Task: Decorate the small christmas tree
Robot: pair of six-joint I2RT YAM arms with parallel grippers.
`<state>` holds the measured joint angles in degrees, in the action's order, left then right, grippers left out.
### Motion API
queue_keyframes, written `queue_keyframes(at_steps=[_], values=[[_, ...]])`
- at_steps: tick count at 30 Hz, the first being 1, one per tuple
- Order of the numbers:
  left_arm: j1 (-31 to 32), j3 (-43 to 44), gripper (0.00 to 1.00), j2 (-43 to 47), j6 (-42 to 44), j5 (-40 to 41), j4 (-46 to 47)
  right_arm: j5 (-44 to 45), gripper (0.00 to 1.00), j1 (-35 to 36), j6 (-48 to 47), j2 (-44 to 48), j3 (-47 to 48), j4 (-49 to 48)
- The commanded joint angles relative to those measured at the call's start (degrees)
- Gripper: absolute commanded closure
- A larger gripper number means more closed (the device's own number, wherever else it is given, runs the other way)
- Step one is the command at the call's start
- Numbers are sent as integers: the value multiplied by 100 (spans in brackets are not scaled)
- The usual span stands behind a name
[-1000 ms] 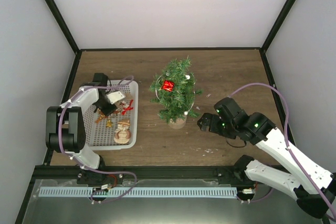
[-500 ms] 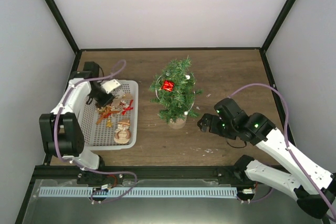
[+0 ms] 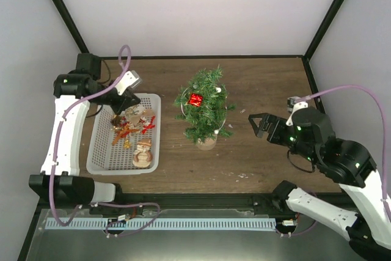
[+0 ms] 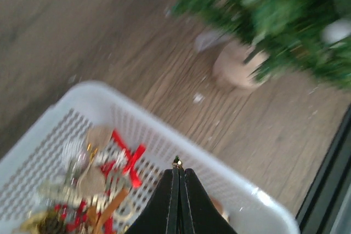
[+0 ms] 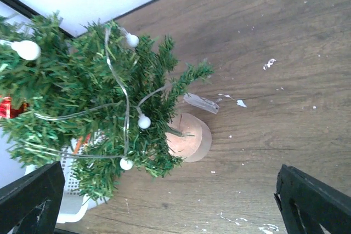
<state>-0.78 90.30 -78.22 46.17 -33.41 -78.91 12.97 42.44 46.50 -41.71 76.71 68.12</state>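
Note:
The small christmas tree (image 3: 204, 107) stands mid-table on its tan wooden base (image 3: 206, 143), with a red ornament (image 3: 195, 99) and a wire of white bulbs on it. It also fills the upper left of the right wrist view (image 5: 93, 97) and the top right of the left wrist view (image 4: 263, 20). My left gripper (image 3: 120, 107) hangs above the far end of the white basket (image 3: 156, 126). Its jaws are shut, and a tiny gold piece (image 4: 176, 162) is pinched at the tips (image 4: 176, 166). Whatever hangs below is hidden. My right gripper (image 3: 258, 125) is open, right of the tree, apart from it (image 5: 170, 201).
The basket (image 4: 98, 89) holds red, gold and tan ornaments (image 4: 104, 179) and a snowman figure (image 3: 142, 153). A clear plastic scrap (image 5: 201, 103) lies by the tree's base (image 5: 192, 135), and white flecks dot the wood. Black frame posts stand at the table's back corners.
My left arm lifted out of the basket and swung toward its far end, jaws staying shut. My right gripper drew back to the right, away from the tree, still open.

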Motion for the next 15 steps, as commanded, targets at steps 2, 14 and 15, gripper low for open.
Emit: queue_keyframes(at_steps=[2, 14, 15], values=[[868, 619, 100, 256, -783, -897, 18, 15, 2, -34, 5, -112, -238, -83], [1940, 1779, 100, -213, -1527, -1912, 89, -398, 3, -27, 285, -106, -558, -325], [2212, 1693, 100, -135, -1462, -1676, 99, -430, 3, -33, 309, -102, -591, -332]])
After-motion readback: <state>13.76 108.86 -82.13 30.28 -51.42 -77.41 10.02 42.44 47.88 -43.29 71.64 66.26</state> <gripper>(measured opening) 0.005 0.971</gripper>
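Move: The small christmas tree stands about 22 cm to the right of the left gripper and some 5 cm nearer the base, with its crown's middle roughly 10 cm lower. The red gift ornament hangs in it, about 19 cm right, 4 cm back and 5 cm below the gripper. The basket's middle lies about 25 cm beneath, 4 cm left and 3 cm back. From the empty right gripper the tree is some 15 cm left, 6 cm ahead and 16 cm lower. Raise the left gripper about 12 cm while carrying it some 11 cm right, drawing back slightly, from above the basket towards the tree's side. Swing the shut fingers up roughly 25 degrees so they point more to the right, keeping the pinch on the small ornament. Let the open right gripper sink about 3 cm, easing left. ##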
